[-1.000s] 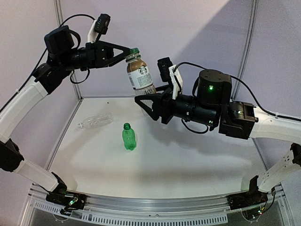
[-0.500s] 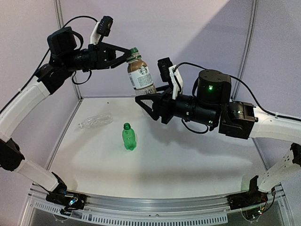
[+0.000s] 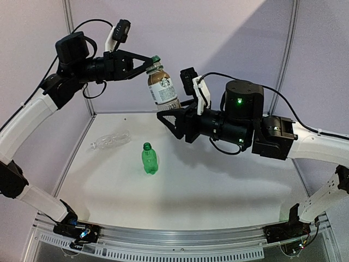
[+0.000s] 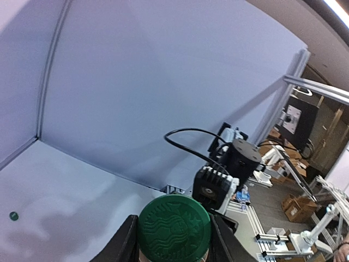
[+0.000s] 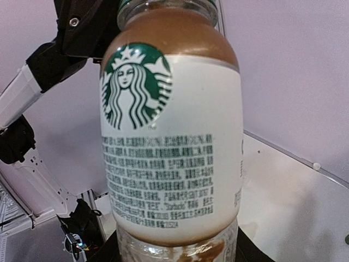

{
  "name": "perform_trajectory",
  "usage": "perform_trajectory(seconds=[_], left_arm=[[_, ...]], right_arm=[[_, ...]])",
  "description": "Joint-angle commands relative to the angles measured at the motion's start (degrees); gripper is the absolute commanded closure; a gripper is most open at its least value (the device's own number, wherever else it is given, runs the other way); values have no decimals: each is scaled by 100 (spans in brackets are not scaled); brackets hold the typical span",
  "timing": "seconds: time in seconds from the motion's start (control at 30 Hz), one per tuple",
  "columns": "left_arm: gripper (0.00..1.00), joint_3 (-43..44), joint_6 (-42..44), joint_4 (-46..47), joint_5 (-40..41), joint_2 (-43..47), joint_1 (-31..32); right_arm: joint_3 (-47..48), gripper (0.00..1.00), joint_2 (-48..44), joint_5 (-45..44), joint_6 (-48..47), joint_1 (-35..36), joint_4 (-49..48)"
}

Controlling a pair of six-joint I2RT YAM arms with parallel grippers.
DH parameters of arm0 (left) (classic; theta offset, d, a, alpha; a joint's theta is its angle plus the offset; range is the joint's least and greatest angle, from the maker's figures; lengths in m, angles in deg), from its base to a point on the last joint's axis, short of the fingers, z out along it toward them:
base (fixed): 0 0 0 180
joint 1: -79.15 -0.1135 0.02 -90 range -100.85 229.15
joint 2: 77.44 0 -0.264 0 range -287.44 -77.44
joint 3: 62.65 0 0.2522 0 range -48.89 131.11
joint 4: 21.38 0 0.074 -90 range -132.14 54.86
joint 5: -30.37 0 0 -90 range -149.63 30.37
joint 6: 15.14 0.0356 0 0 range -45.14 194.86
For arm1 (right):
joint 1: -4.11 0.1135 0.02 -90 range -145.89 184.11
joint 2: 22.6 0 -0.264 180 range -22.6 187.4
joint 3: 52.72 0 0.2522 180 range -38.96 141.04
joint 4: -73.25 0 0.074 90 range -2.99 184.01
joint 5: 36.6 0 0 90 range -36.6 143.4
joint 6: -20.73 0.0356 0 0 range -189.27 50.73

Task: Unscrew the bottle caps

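A clear bottle with a white label (image 3: 162, 87) hangs in the air over the back of the table. My right gripper (image 3: 172, 111) is shut on its base. In the right wrist view the bottle (image 5: 172, 136) fills the frame, and the fingers show only as dark corners at the bottom. Its dark green bottle cap (image 3: 155, 58) sits between the fingers of my left gripper (image 3: 153, 60), which is shut on it. The left wrist view shows the cap (image 4: 173, 228) from above, a finger pressed to each side. A green bottle (image 3: 149, 159) stands on the table.
A clear ribbed bottle (image 3: 110, 141) lies on its side at the left of the white table (image 3: 218, 185). Lilac wall panels close in the back and sides. A small dark dot (image 4: 13, 216) marks the table near the back wall.
My left wrist has turned a little about the cap. The right arm has shifted slightly left with the bottle. The two bottles on the table have not moved.
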Motion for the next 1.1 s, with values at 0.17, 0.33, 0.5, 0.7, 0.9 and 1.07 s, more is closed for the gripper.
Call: perform_trajectory(seconds=[0.17,0.33,0.5,0.7,0.9,1.07], left_arm=[[70,376,88,-1794,1956,93,-47],[69,658,-21,-2334,2348,134,-189],[68,593,35,-2849,2711,264,-417],[66,-459,421,-3183,3227,579,-670],[63,-1683,559,-3105,3713,790,-782],[61,-2819,684,-2588,3713,810,-858]], right_arm=[[142,77,159,-1028,-78,19,397],[-132,77,40,-1212,109,16,404],[-264,77,-57,-1336,273,19,494],[-331,77,-165,-1465,358,20,551],[-307,77,-201,-1514,422,24,704],[-300,77,-214,-1548,473,17,759]])
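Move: The left hand holds the green cap at the mouth of the brown-drink bottle, whose middle lies about 8 cm below, 2 back and 3 to the right. The loose green cap on the far table is about 39 cm ahead, 26 left and 53 below. The standing green bottle is some 4 cm ahead, 7 left and 43 below. From the right hand, gripping the bottle low, the held cap is roughly 4 cm ahead, 4 left and 11 above. Forward first, then left and steeply down, the left hand carries the pinched cap away from the bottle mouth towards the far-left table, about 22 cm lower in all, its fingers swinging some 40 degrees counter-clockwise and tipping down. The right hand keeps its grip on the bottle and eases about 5 cm down, a little forward and right, turning slightly clockwise. ##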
